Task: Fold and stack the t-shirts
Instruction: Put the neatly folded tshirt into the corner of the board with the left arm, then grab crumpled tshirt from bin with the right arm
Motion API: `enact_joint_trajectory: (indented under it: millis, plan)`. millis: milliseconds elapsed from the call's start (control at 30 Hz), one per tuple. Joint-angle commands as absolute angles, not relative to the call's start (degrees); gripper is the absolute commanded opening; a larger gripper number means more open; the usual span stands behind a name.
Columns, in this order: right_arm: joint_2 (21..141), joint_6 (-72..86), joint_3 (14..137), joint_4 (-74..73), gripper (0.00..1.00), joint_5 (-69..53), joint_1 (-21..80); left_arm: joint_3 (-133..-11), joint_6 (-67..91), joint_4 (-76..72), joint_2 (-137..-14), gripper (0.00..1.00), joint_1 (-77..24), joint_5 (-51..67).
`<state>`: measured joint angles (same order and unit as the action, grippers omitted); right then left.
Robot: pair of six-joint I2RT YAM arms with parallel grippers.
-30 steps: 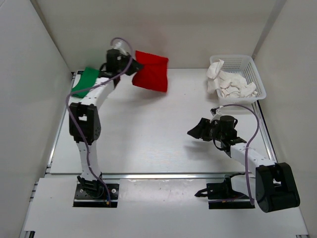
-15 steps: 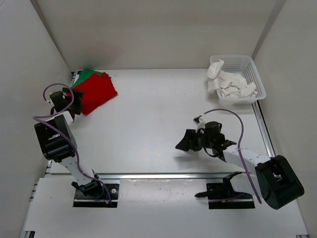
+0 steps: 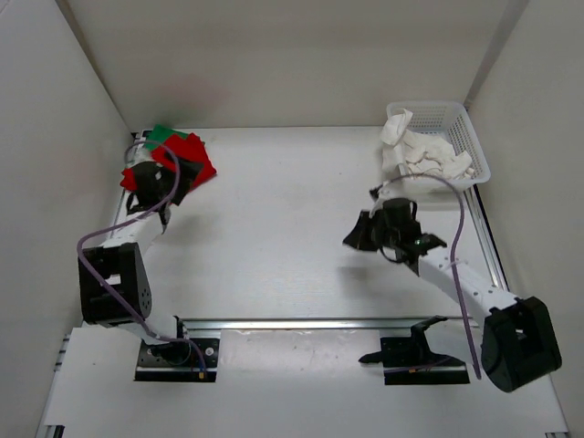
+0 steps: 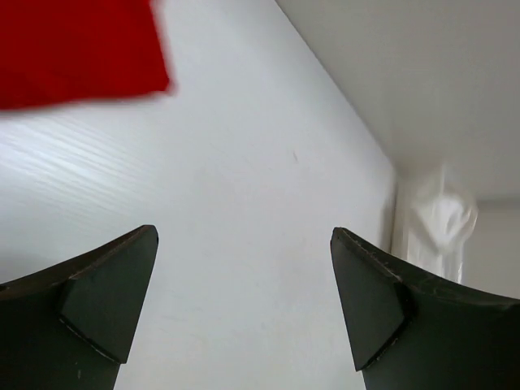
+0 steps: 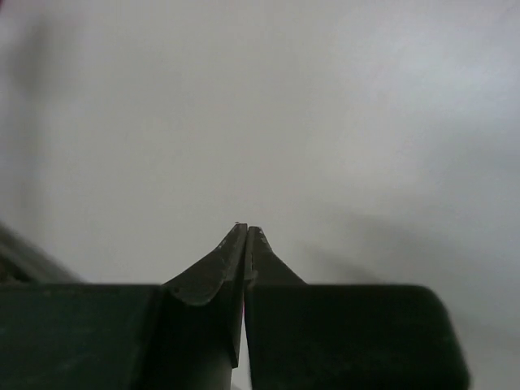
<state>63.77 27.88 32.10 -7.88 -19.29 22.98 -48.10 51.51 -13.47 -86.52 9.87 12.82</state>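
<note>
The folded red t-shirt [image 3: 192,157] lies at the table's back left, on top of the green t-shirt [image 3: 163,134], whose edge sticks out behind it. My left gripper [image 3: 164,186] hangs over the red shirt's near edge, open and holding nothing. In the left wrist view its jaws [image 4: 244,305] stand wide apart over bare table, with a corner of the red t-shirt [image 4: 73,49] at top left. The white t-shirt [image 3: 420,153] lies crumpled in the basket [image 3: 477,144]. My right gripper [image 3: 356,235] is shut on nothing, right of centre, its fingertips [image 5: 246,233] pressed together.
The white mesh basket stands at the back right corner and shows as a pale blur [image 4: 439,227] far off in the left wrist view. White walls close in the table on the left, back and right. A metal rail [image 3: 301,321] runs along the near edge.
The left gripper has let go of the red t-shirt, which now lies on the green one, and has opened wide. The right gripper has shut and stayed roughly in place.
</note>
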Motion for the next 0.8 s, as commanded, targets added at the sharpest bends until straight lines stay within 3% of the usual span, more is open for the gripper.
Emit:
enact_joint_trajectory:
  millis: [0,133,200,233,367,500,767]
  plan:
    - [69.50,22.25,47.08,-15.18,0.00,-8.02,14.79,-54.99,39.32,-4.16,-86.30,0.99,-3.90,10.13]
    - [80.65,19.51,63.87,-19.25,0.01,-5.53,4.59,-56.26,33.66,-1.40,-86.84,0.98,-18.18,7.20]
    - [84.71,19.51,70.54,-18.37,0.06,-8.77,-1.46,-53.01,33.66,-3.86,-85.70,0.98,-22.66,8.79]
    - [87.60,19.42,71.97,-18.20,0.13,-10.88,-2.97,-50.65,34.18,-4.82,-85.52,0.99,-25.02,9.66]
    - [95.77,18.20,79.70,-11.97,0.61,-11.25,-7.28,-44.31,34.10,-8.26,-84.73,0.98,-35.66,10.11]
    - [106.05,18.72,91.02,-13.26,0.68,-14.84,-10.10,-40.53,34.45,-10.18,-84.38,0.99,-43.14,10.46]
    - [120.74,20.82,106.95,-12.66,0.70,-18.37,-9.67,-30.16,36.56,-16.35,-79.11,0.98,-46.84,11.95]
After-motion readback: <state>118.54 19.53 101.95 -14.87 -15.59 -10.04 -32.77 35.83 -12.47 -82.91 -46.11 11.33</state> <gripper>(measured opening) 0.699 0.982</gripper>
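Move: The white t-shirt heaped in the basket is the right hand's next thing: its middle lies about 29 cm ahead, 26 cm to the right and 2 cm below, with the end draped over the basket's left rim about 32 cm ahead and 18 cm right. From the left hand the white shirt is some 73 cm right and 9 cm ahead. Still close to that hand is the red t-shirt, 8 cm ahead, 11 cm left, atop the green one 5 cm farther out. Fast and sweeping, both empty hands travel at once. The right goes forward about 34 cm and rightward, rising then easing down a little, to above the white shirt's draped end, turning clockwise some 30 degrees as its shut fingers open. The left, still open, leaves the red shirt rightward, then also back and down towards the near middle of the table, turning clockwise about 60 degrees. ##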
